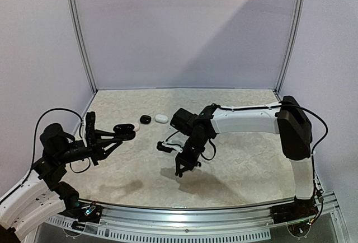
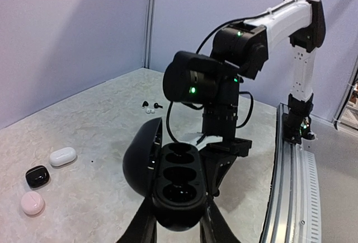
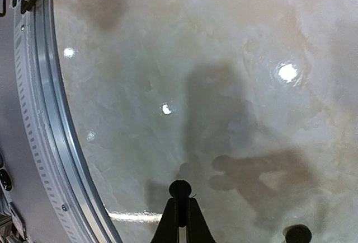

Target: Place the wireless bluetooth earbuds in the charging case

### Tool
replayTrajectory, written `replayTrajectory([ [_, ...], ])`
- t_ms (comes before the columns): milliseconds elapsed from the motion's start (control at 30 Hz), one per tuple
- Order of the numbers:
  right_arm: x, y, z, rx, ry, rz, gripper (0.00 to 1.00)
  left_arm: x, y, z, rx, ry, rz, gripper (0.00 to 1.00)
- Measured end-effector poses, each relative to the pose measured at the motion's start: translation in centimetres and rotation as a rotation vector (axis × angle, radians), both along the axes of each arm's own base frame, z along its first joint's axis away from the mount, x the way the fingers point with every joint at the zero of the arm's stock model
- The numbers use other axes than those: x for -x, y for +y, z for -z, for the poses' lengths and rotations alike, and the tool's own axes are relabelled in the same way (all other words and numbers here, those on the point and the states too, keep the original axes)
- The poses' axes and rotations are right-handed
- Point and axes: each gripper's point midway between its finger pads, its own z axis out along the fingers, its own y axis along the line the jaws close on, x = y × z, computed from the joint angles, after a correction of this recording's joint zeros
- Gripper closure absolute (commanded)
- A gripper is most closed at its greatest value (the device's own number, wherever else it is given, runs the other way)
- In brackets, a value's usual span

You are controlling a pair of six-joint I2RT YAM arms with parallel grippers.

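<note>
My left gripper (image 2: 178,220) is shut on the black charging case (image 2: 182,178), held off the table with its lid swung open to the left and its dark wells facing the camera. From above, the case (image 1: 124,128) sits at the left gripper's (image 1: 127,132) tip. My right gripper (image 3: 180,198) is shut on a small glossy black earbud (image 3: 180,188), which pokes out past the fingertips above the table. The right gripper (image 1: 180,170) hangs right of the case, pointing down. Loose black and white earbuds (image 2: 149,107) lie on the table beyond it.
A white case (image 2: 62,156), a black case (image 2: 37,176) and a pink case (image 2: 32,202) lie closed on the table left of the held case. A metal rail (image 3: 50,142) runs along the near table edge. A dark round thing (image 3: 297,234) shows at the bottom edge.
</note>
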Motion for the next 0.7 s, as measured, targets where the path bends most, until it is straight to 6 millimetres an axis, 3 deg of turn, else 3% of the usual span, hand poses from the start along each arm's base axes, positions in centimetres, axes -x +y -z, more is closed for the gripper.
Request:
replayTrajectory([
  [167,-1.4,1.1,-6.4,-0.121,-0.132,-0.013,1.0,1.1,-0.5,-1.0,-0.029,-0.056,0.073,1.0],
  [300,-2.3,1.6,-14.0,-0.284,-0.283,-0.035,1.0,2.3,-1.1,-3.3,-0.058,-0.157,0.153,1.0],
  [433,-2.1,1.3,-20.8,-0.427,-0.428,-0.062,1.0,3.3,-1.8,-3.4,-0.101,-0.225,0.232,1.0],
  [600,0.0,1.6,-25.9,-0.545,-0.557,-0.139,1.0,4.0,-2.8,-2.0,-0.147,-0.234,0.319,1.0],
  [700,1.6,2.3,-27.3,-0.594,-0.599,-0.191,1.0,4.4,-3.3,-1.5,-0.163,-0.244,0.354,1.0],
])
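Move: The open charging case in the left hand is about 16 cm to the right hand's left, nearly level with it front to back and some 18 cm above. The second black earbud lies on the table 7 cm right and 3 cm ahead, about 4 cm lower. The pale round case is about 23 cm farther out and 17 cm left, also 4 cm lower. From the left hand, the gripped earbud is roughly 18 cm right, level, and 20 cm below. Still pinching the black earbud, the right hand sweeps up about 27 cm, closing on the open charging case and ending above its level; its fingers swing some 50 degrees from steeply down to mostly leftward. The left hand keeps its hold on the case, drawing it about 5 cm back and right, first rising, then sinking partway, while turning about 20 degrees clockwise to face the right hand. ##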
